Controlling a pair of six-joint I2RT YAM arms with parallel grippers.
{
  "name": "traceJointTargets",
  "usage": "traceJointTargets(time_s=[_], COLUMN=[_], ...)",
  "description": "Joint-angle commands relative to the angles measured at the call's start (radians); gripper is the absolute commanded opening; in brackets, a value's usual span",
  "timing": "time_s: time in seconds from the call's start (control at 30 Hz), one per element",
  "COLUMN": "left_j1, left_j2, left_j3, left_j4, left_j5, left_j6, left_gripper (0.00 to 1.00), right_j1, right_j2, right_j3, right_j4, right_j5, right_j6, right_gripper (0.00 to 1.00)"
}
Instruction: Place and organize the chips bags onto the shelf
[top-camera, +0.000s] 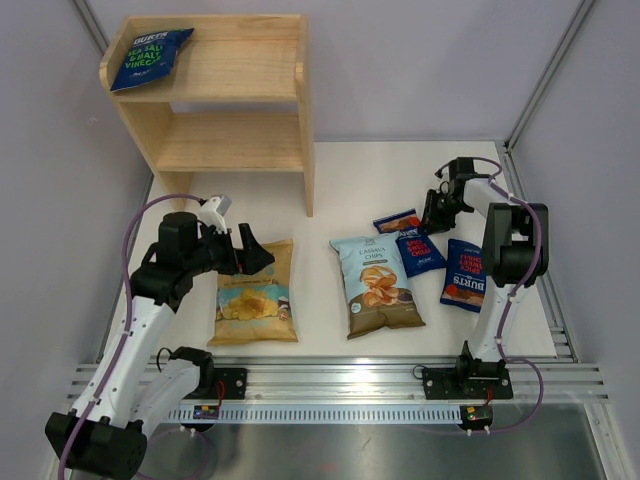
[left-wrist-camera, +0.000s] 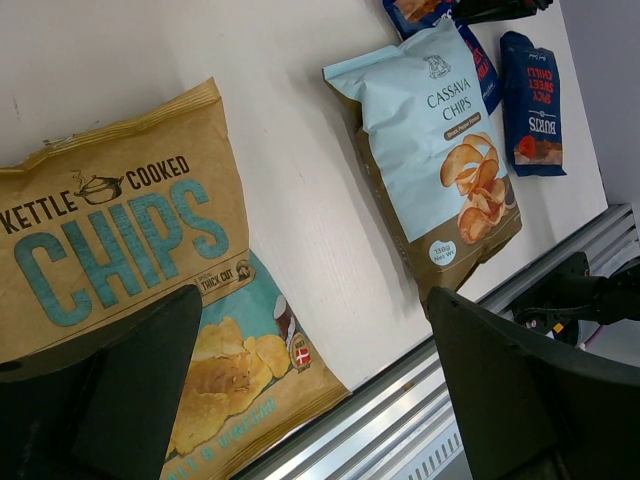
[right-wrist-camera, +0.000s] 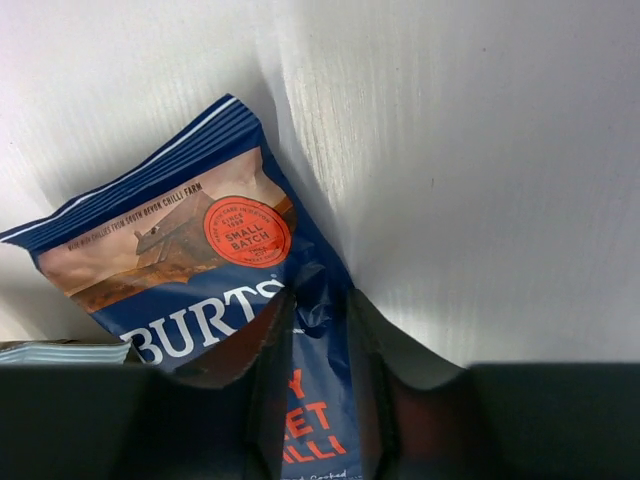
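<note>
The wooden shelf (top-camera: 240, 70) stands at the back left, and one dark-blue Burts bag (top-camera: 150, 58) lies on its top tier. My right gripper (right-wrist-camera: 320, 300) is closing on a fold of a small Burts bag (right-wrist-camera: 190, 250) that lies on the table at the right (top-camera: 398, 220). One more Burts bag lies close by. The Cassava Chips bag (top-camera: 375, 283) lies flat mid-table. My left gripper (top-camera: 255, 255) hangs open above the top right corner of the yellow CHIPS bag (left-wrist-camera: 110, 230), its fingers (left-wrist-camera: 110, 390) holding nothing.
A metal rail (top-camera: 340, 385) runs along the near table edge with both arm bases on it. Grey walls close in the left, right and back sides. The shelf's lower tier (top-camera: 235, 140) holds nothing.
</note>
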Motion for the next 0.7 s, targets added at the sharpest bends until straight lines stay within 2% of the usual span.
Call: traceJointTargets(time_s=[0.0, 0.13, 0.2, 0.67], left_j1=[-0.007, -0.009, -0.009, -0.01], left_j2=[-0.008, -0.011, -0.009, -0.023], left_j3=[0.015, 0.013, 0.015, 0.016], left_j4=[0.013, 0.014, 0.014, 0.016], left_j5=[-0.006, -0.009, -0.011, -0.046], left_j6=[0.016, 0.014, 0.013, -0.026], left_gripper=[0.99, 0.99, 0.99, 0.99], right_j1=[0.015, 0.015, 0.015, 0.015], right_j2=[-0.012, -0.034, -0.064, -0.333], right_j3=[-0.018, -0.035, -0.05, -0.224], right_j4=[-0.037, -0.004, 0.028, 0.312], right_j5=[0.08, 0.088, 0.071, 0.042], right_j6=[-0.001, 0.031, 0.056, 0.3], right_gripper=[0.32, 0.15, 0.0, 0.0])
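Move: At the right fingertips lies the blue Burts spicy chilli bag, its middle about 3 cm back and 4 cm left of the hand and 1 cm below; the fingers straddle its right long edge. The cassava chips bag lies some 15 cm back and 13 cm left, the second Burts bag about 12 cm back and 7 cm right, both at table height. From the left hand, the aimed-at bag is roughly 16 cm ahead, 32 cm right and 19 cm below. Squeezing shut from a part-open gap, the right fingers pinch the Burts bag's right long edge, a little below its crimped end, while staying nearly in place. Then the hand lifts about 5 cm, gathering speed, keeping that pinch as the wrist tips the fingers some 10 degrees towards forward and turns about as far clockwise. ##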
